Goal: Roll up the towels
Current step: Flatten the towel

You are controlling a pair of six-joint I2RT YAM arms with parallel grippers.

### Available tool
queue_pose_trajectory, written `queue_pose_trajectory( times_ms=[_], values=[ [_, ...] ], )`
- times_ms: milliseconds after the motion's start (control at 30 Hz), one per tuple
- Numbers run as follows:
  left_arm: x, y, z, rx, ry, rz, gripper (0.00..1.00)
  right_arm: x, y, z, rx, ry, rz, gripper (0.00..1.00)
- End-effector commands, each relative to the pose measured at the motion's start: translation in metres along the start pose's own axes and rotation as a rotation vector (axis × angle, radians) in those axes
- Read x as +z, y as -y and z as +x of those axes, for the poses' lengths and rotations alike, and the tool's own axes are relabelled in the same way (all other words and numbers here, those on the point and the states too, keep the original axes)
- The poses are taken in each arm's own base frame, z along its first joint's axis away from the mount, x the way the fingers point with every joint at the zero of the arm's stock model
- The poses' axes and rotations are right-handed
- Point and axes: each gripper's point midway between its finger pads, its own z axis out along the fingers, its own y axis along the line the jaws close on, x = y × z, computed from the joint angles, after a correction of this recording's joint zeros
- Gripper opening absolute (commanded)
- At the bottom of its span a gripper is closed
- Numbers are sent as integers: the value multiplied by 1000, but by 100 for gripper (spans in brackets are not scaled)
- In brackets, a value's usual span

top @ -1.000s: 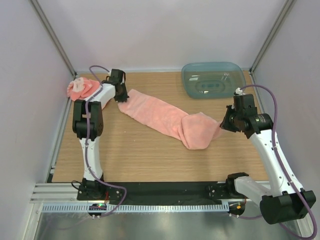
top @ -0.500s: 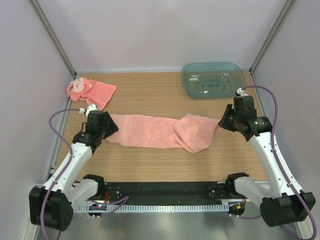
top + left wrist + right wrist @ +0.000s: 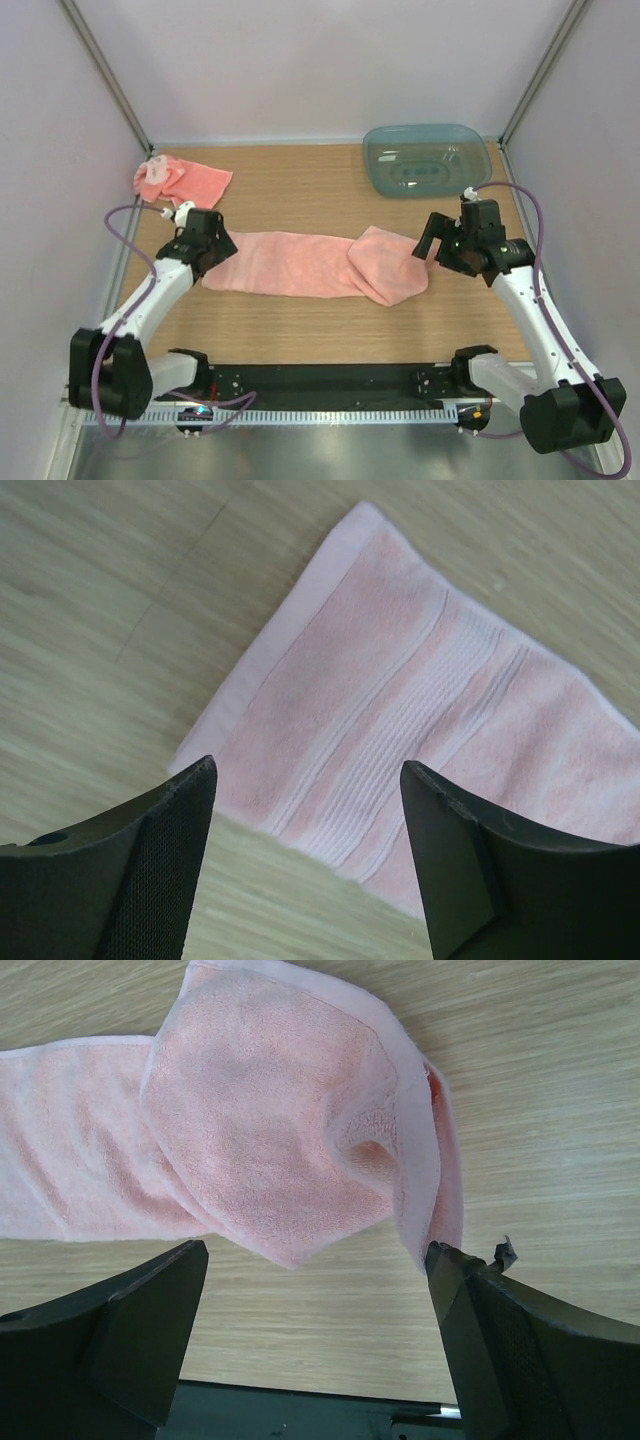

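Note:
A long salmon-pink towel (image 3: 300, 263) lies flat across the table's middle, its right end folded over into a thick flap (image 3: 390, 265). My left gripper (image 3: 216, 243) is open and empty just above the towel's left end (image 3: 400, 730), whose striped hem shows between the jaws. My right gripper (image 3: 428, 240) is open and empty at the folded right end (image 3: 270, 1130); its right finger touches the hanging edge of the flap. A second pink towel (image 3: 180, 182) lies crumpled at the far left corner.
A translucent blue-green plastic tub (image 3: 428, 160) stands at the back right. The enclosure walls and metal posts border the wooden table (image 3: 300, 330). A black strip and rail run along the near edge.
My left arm swung from the far left corner down to the long towel's left end, dragging it toward the near left and then letting go. My right gripper opened and released the folded end.

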Motion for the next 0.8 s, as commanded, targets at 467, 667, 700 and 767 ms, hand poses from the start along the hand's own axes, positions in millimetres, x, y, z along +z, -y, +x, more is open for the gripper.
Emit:
queue_pose_trajectory(
  times_ms=[467,667,700,767],
  values=[
    [116,37,-68,10,15,-83,61,-8,-15,-12,-30,-1,-60,96],
    [133,45,-65,23,-9,-67,55,-5,-16,-11,-35,-15,-65,95],
    [134,46,-64,24,-10,-64,54,-4,-16,-10,-36,-17,-62,95],
    [137,46,-61,26,-17,-62,49,-3,-14,-10,-37,-20,-55,94]
  ],
)
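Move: The left hand, open and empty, goes for the far-left corner of the flattened towel, about 13 cm ahead, 2 cm left and 8 cm below. The towel's near-left corner lies roughly 2 cm back and 5 cm left. The second towel, crumpled near the back wall, is centred some 16 cm beyond the far-left corner and 9 cm left of it. From the right hand that corner lies about 50 cm left, 15 cm ahead and 14 cm below. The left hand reaches forward about 13 cm over the towel's left end, nearly level at first and then sinking some 7 cm towards the far-left corner, with a slight drift to the left. The fingers tip a little further down and narrow from about three quarters open to half, slowing with their tips low on either side of the corner, still not shut on the cloth. ##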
